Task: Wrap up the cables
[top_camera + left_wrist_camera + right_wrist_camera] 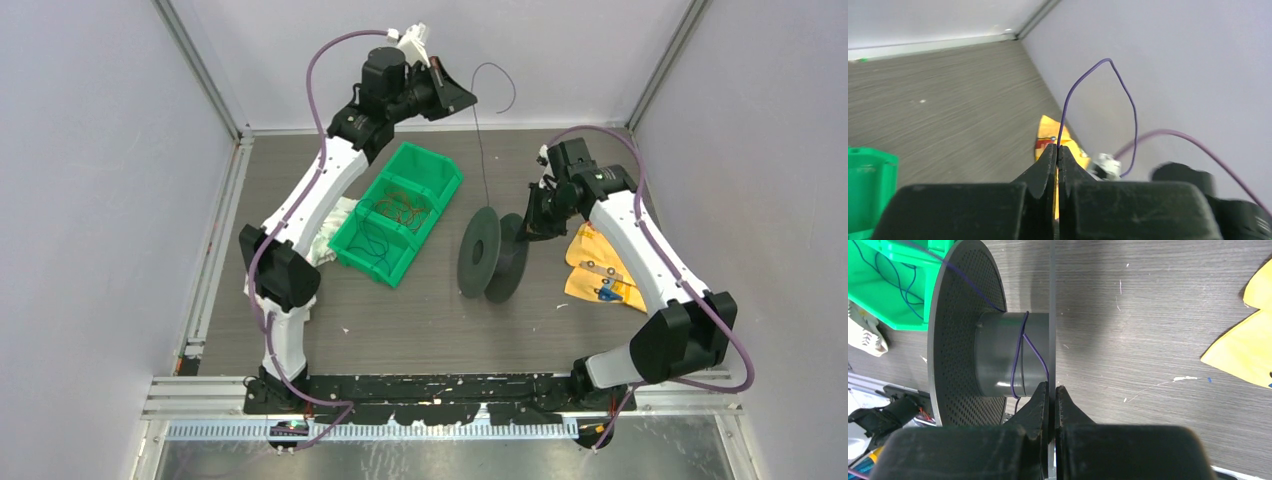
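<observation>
My left gripper [468,99] is raised at the back and shut on a thin dark-purple cable [481,150]. In the left wrist view the gripper [1058,148] pinches the cable [1071,90], which loops up beyond the tips. The cable runs down to the black two-flanged spool [480,250], standing on edge mid-table. My right gripper [527,220] is shut on the spool's thin right flange [1052,315]; in its wrist view the gripper [1052,388] clamps that edge. The cable [1020,352] crosses the grey hub [998,355] in about two turns. More thin cables [400,210] lie in the green bin.
The green bin [436,161] sits left of the spool, with a white crumpled bag [335,232] beside it. Yellow packets [590,278] lie under the right arm, also seen in the right wrist view [1243,355]. Grey walls close in the back and sides.
</observation>
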`<state>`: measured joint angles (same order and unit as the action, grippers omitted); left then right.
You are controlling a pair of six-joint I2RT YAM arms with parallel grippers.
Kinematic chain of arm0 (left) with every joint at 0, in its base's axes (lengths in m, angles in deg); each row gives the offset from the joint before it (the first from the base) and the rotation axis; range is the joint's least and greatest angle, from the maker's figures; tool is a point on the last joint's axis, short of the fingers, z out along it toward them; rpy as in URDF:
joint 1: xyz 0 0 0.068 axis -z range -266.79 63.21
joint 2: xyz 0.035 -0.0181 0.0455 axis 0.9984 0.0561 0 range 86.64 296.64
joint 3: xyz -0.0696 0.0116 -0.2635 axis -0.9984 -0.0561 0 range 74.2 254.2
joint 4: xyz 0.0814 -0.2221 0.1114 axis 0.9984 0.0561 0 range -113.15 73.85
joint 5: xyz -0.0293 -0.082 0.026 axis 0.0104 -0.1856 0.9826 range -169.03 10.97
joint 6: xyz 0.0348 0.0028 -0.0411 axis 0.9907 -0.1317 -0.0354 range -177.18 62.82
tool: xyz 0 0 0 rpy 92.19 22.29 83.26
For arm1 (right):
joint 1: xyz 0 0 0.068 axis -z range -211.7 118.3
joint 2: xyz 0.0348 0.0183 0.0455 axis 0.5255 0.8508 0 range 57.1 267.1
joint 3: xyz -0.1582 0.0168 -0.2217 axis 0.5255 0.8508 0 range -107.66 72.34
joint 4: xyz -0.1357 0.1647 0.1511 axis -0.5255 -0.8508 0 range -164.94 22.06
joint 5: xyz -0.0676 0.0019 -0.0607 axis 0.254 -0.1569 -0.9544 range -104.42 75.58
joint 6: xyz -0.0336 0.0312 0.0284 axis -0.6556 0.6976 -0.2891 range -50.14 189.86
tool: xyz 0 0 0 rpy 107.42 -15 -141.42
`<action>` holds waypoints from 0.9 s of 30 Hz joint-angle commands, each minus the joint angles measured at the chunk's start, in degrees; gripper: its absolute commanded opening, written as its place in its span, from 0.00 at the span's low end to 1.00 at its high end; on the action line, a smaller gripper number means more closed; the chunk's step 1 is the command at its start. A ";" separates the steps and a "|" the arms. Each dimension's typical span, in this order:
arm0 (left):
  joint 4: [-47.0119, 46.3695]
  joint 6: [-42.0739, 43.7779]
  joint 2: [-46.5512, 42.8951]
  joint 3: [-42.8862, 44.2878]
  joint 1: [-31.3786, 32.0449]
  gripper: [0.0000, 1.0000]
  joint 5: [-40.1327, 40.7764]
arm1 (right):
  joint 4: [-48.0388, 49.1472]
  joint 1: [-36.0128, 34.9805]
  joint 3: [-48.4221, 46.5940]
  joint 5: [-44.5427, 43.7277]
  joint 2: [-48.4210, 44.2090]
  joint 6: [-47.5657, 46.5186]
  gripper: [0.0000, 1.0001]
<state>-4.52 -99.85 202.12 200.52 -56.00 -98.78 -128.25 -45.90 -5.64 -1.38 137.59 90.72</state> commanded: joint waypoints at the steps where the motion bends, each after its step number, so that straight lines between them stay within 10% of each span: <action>1: -5.80 0.25 -6.38 -0.70 2.89 0.01 -5.04 | 4.29 -0.48 -2.56 -2.03 0.48 2.54 0.01; 27: -11.18 0.38 -9.24 -19.00 10.26 0.00 -32.05 | 9.52 -0.49 -7.74 -6.75 8.60 12.34 0.01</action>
<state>-13.37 -100.25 194.95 184.43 -46.47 -122.51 -123.03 -46.23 -9.20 -8.11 145.56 99.99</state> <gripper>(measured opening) 0.011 0.050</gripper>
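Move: The left hand holds the cable near its free end. The spool it is being wound on is about 18 cm back from it, 5 cm to its right and 26 cm lower. The green tray is roughly 9 cm back, 15 cm left and 36 cm below. The spool hangs in the right gripper, its middle some 6 cm left of that hand, level fore and aft, and 6 cm below. The yellow cloth is about 18 cm to the right hand's right, 1 cm ahead and 18 cm down. Back and to the right, the left hand sweeps the cable some 17 cm towards and over the spool, rising about 4 cm before dipping at the end to slightly below its start, and swinging about 30 degrees clockwise with its fingers shut on the cable. The right hand, still pinching the spool's near flange, carries it about 5 cm forward beneath, sinking slightly and turning a little clockwise. ##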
